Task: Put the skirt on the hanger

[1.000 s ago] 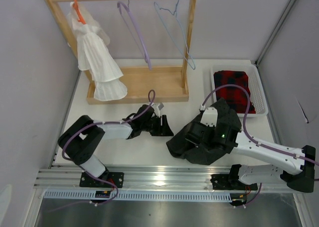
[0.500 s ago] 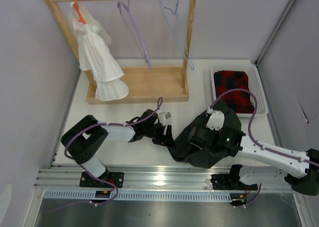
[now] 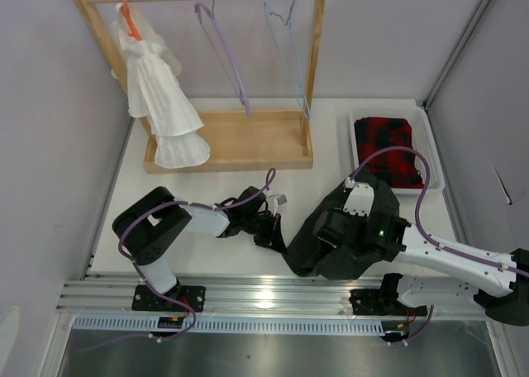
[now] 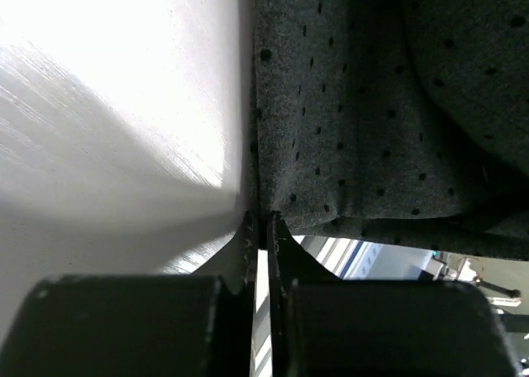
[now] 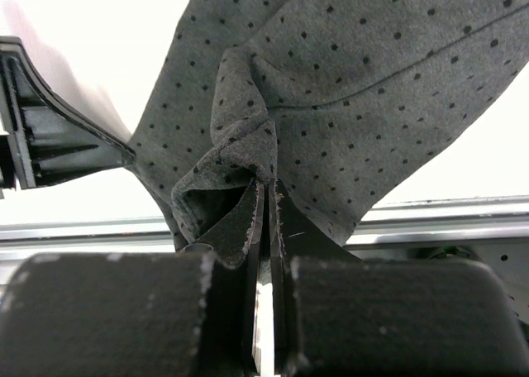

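Note:
The dark charcoal dotted skirt lies bunched on the table between the two arms. My left gripper is shut on the skirt's left edge, low on the table. My right gripper is shut on a fold of the skirt, and most of the cloth drapes over it. The left gripper's body shows at the left of the right wrist view. The light-blue wire hanger hangs from the wooden rack's bar at the back, far from both grippers.
The wooden rack also holds a lilac hanger and a white pleated garment on an orange hanger. A white tray with red-and-black plaid cloth stands at the back right. A metal rail runs along the near edge.
My left gripper has moved right and down to the skirt's left edge and closed on it. The right gripper has shifted slightly with the skirt. The blue hanger has swung on the bar.

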Robot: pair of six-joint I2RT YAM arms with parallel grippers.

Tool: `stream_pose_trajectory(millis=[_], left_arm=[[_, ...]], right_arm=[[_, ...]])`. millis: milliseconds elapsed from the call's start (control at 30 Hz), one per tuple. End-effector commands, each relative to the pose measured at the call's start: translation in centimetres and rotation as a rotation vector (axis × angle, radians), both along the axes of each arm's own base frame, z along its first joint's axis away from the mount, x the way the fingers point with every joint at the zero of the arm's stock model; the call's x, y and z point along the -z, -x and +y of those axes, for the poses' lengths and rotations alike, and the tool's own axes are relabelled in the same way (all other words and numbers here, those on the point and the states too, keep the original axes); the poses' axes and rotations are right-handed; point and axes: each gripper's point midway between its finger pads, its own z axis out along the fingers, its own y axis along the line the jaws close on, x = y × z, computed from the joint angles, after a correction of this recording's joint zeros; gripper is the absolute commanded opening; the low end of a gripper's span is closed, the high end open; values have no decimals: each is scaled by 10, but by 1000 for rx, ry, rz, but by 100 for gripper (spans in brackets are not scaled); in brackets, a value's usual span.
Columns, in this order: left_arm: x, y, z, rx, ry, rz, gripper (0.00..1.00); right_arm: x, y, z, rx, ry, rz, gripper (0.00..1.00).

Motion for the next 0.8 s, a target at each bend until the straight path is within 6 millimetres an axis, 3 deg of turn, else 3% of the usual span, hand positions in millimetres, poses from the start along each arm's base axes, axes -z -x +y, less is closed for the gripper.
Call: stream_pose_trajectory(millis=[0, 133, 167, 200, 267, 333, 367, 433, 467, 500, 567, 600, 633, 700, 767], left_arm=[[-5, 8, -3, 31, 26, 3, 0], [-41, -9, -6, -11, 62, -75, 0], [-45, -20, 3, -60, 47, -73, 0], [-67, -31, 5, -92, 88, -111, 0], [-87, -61, 28, -205, 108, -123, 0], [-128, -87, 46, -283, 140, -213, 0], [-135, -104, 70, -360, 117, -220, 0], [-179, -125, 91, -430, 154, -305, 0], [-198, -140, 111, -495, 147, -332, 0], [-226, -149, 119, -523, 169, -389, 0], [-272, -157, 141, -595, 182, -485, 0], [-281, -156, 146, -610, 182, -508, 0], [-294, -151, 151, -628, 187, -545, 0], [-299, -145, 163, -675, 156, -565, 0], [-300, -131, 174, -709, 139, -595, 0]], right_arm=[[-24, -15, 6, 21, -38, -91, 0], [-40, -25, 10, 3, -32, -133, 0], [-49, -33, 11, 12, -46, -149, 0], [-54, -38, 14, 0, -50, -149, 0], [-74, -62, 22, -19, -53, -196, 0], [-90, -82, 35, -45, -90, -224, 0], [-102, -96, 42, -83, -67, -246, 0], [-123, -123, 50, -93, -96, -282, 0], [-123, -136, 57, -122, -52, -278, 0], [-155, -147, 62, -118, -77, -340, 0], [-168, -161, 71, -130, -52, -364, 0], [-191, -164, 72, -134, -66, -403, 0], [-195, -165, 74, -141, -64, -411, 0], [-203, -160, 70, -131, -77, -432, 0], [-185, -150, 68, -133, -71, -408, 0]])
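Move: Both hands already hold the gray skirt, low near the table's front edge. From the left hand the blue hanger hangs on the rack about 36 cm ahead, straight in line, and 33 cm higher; the purple hanger is as far ahead and as high, roughly 14 cm to the left. From the right hand the blue hanger is about 36 cm ahead, 11 cm left and 19 cm up; the purple one is some 26 cm left at the same distance and height. Pinching the skirt throughout, both hands sweep it quickly up and out towards the hanging rack. The left hand climbs most, about 31 cm, while going some 15 cm forward and as far left, its wrist swinging counter-clockwise and its fingers tipping up. The right hand goes forward and up about equally, with half as much to the left, its fingers tipping up some 20 degrees. ##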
